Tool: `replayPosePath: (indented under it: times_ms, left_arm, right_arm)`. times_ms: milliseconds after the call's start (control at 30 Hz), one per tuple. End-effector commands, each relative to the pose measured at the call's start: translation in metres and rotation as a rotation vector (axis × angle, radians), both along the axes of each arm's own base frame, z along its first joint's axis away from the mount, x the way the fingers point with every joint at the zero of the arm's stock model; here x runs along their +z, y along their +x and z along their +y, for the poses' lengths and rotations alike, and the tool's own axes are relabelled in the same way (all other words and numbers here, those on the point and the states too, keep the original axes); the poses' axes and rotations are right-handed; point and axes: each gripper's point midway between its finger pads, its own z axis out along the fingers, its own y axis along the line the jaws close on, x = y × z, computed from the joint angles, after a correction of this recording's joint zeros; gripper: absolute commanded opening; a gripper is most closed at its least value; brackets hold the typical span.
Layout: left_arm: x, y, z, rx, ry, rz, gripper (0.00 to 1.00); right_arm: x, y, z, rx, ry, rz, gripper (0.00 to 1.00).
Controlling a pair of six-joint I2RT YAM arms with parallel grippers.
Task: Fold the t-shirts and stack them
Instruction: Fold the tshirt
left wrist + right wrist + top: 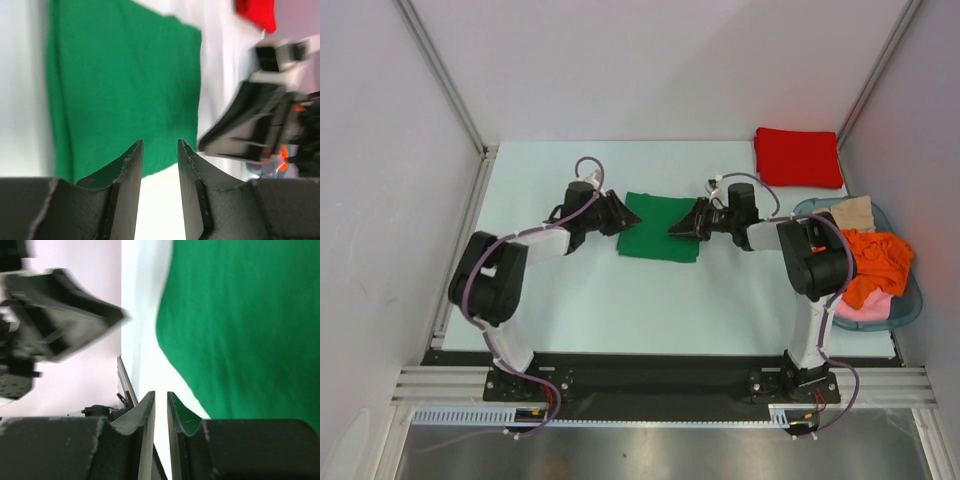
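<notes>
A green t-shirt (660, 228) (125, 90) (250, 325) lies folded flat in the middle of the table. A red t-shirt (798, 157) (257, 12) lies folded at the back right. My left gripper (620, 213) (160, 145) hovers at the green shirt's left edge, open, with only table and the shirt's edge showing between its fingers. My right gripper (675, 228) (160, 395) is at the shirt's right edge, open by a narrow gap, holding nothing. Each wrist view shows the other gripper blurred across the shirt.
A blue basket (910, 300) at the right edge holds orange (875, 258), pink (868, 305) and beige (850, 212) garments. White walls enclose the table on three sides. A metal rail (460, 240) runs along the left edge.
</notes>
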Motion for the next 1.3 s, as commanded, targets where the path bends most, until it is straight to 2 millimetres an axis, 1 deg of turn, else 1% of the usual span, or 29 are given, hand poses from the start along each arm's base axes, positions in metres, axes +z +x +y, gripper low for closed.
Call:
replayPosePath:
  times_ms: [0,67,133,167,233,300,367,400,467,533,567,633,667,733,767,800,833,867,900,933,1000,1033,1067,1100,1133,1167,1200,1233,1267]
  left_arm:
    - [-0.027,-0.006,-0.024,-0.064,-0.019,0.061,0.39]
    - [-0.051,-0.005,-0.014,-0.032,-0.005,0.098,0.38]
    - [-0.064,-0.005,-0.004,-0.015,0.013,0.125,0.38]
    - [-0.074,-0.003,0.008,0.007,0.034,0.142,0.38]
    - [-0.081,-0.004,0.021,0.023,0.058,0.159,0.38]
    - [-0.078,0.000,0.038,0.046,0.089,0.141,0.38]
    - [-0.077,-0.004,0.050,0.055,0.126,0.138,0.38]
    - [-0.063,-0.003,0.053,0.063,0.137,0.100,0.39]
    - [-0.059,-0.009,0.062,0.081,0.182,0.095,0.40]
    - [-0.038,-0.013,0.067,0.104,0.187,0.049,0.42]
    - [-0.038,-0.022,0.070,0.115,0.188,0.057,0.48]
    - [-0.022,-0.033,0.072,0.148,0.183,0.040,0.50]
    - [-0.029,-0.048,0.070,0.163,0.159,0.078,0.49]
    - [-0.006,-0.062,0.052,0.161,0.081,0.011,0.50]
    - [-0.019,-0.080,0.050,0.211,0.030,0.070,0.54]
    - [-0.010,-0.081,0.044,0.237,-0.028,0.032,0.58]
    - [0.000,-0.097,0.026,0.221,-0.083,0.018,0.63]
    - [-0.014,-0.105,0.029,0.323,-0.122,0.065,0.71]
    - [-0.009,-0.109,0.021,0.350,-0.166,0.050,0.73]
    - [-0.008,-0.125,0.001,0.328,-0.182,0.058,0.73]
    - [-0.008,-0.127,-0.008,0.414,-0.206,0.069,0.74]
    - [-0.007,-0.139,-0.026,0.388,-0.216,0.082,0.75]
    - [-0.007,-0.137,-0.038,0.418,-0.238,0.116,0.78]
    - [-0.020,-0.138,-0.035,0.475,-0.181,0.139,0.78]
    - [-0.003,-0.137,-0.058,0.466,-0.217,0.146,0.80]
    - [-0.009,-0.137,-0.065,0.480,-0.193,0.168,0.89]
    - [-0.030,-0.139,-0.071,0.492,-0.137,0.202,0.89]
    - [-0.038,-0.143,-0.081,0.489,-0.123,0.226,0.89]
    - [-0.033,-0.138,-0.095,0.522,-0.175,0.265,0.89]
  right_arm:
    - [0.012,-0.001,-0.006,0.030,-0.019,-0.048,0.21]
    - [-0.004,-0.006,-0.015,0.013,-0.022,-0.024,0.21]
    - [-0.022,-0.005,-0.027,-0.017,-0.027,0.000,0.21]
    - [-0.033,-0.012,-0.032,-0.022,-0.030,0.025,0.21]
    - [-0.043,-0.011,-0.040,-0.040,-0.029,0.034,0.21]
    - [-0.048,-0.012,-0.053,-0.063,-0.035,0.048,0.21]
    - [-0.040,-0.013,-0.061,-0.063,-0.061,0.019,0.23]
    - [-0.038,-0.008,-0.066,-0.079,-0.093,-0.001,0.25]
    - [-0.032,-0.016,-0.076,-0.070,-0.192,-0.013,0.31]
    - [-0.024,-0.020,-0.086,-0.106,-0.263,-0.015,0.35]
    - [-0.024,-0.022,-0.090,-0.125,-0.283,-0.012,0.38]
    - [-0.028,-0.036,-0.095,-0.141,-0.309,0.012,0.41]
    - [-0.020,-0.037,-0.099,-0.167,-0.324,-0.020,0.43]
    - [-0.024,-0.044,-0.106,-0.197,-0.363,-0.008,0.47]
    - [-0.029,-0.050,-0.109,-0.210,-0.378,0.007,0.48]
    - [-0.026,-0.054,-0.109,-0.221,-0.363,0.015,0.49]
    - [-0.023,-0.055,-0.107,-0.225,-0.347,0.005,0.49]
    - [-0.025,-0.060,-0.109,-0.236,-0.349,0.017,0.49]
    - [-0.015,-0.062,-0.110,-0.248,-0.351,-0.002,0.49]
    - [-0.013,-0.064,-0.112,-0.254,-0.367,-0.009,0.50]
    - [-0.002,-0.070,-0.121,-0.282,-0.413,-0.024,0.50]
    - [0.004,-0.072,-0.123,-0.293,-0.422,-0.038,0.49]
    - [0.009,-0.071,-0.128,-0.317,-0.440,-0.055,0.50]
    - [0.013,-0.077,-0.131,-0.326,-0.454,-0.050,0.49]
    - [0.033,-0.078,-0.133,-0.348,-0.446,-0.108,0.50]
    - [0.039,-0.079,-0.137,-0.369,-0.460,-0.125,0.50]
    - [0.048,-0.085,-0.140,-0.373,-0.468,-0.136,0.50]
    - [0.064,-0.089,-0.142,-0.383,-0.464,-0.187,0.50]
    - [0.072,-0.091,-0.145,-0.400,-0.471,-0.209,0.49]
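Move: The folded green t-shirt lies beneath both hands: its middle is about 4 cm ahead of the left hand, 7 cm to its right and 9 cm below. From the right hand it is about 3 cm ahead, 4 cm left and 6 cm below. Counted from the right hand, the folded red shirt lies some 22 cm ahead and 29 cm right, and the clothes basket some 5 cm back and 41 cm right. Both hands end clear of the green shirt. The left dips about 8 cm low over the green cloth, shifts left, then rises somewhat and swings back some 16 cm and right past the shirt's near edge, opening wide and turning counter-clockwise about 20 degrees. The right sinks 5 cm, draws off right and back about 15 cm, then rises, half opening, its fingers tipping down and turning clockwise. ##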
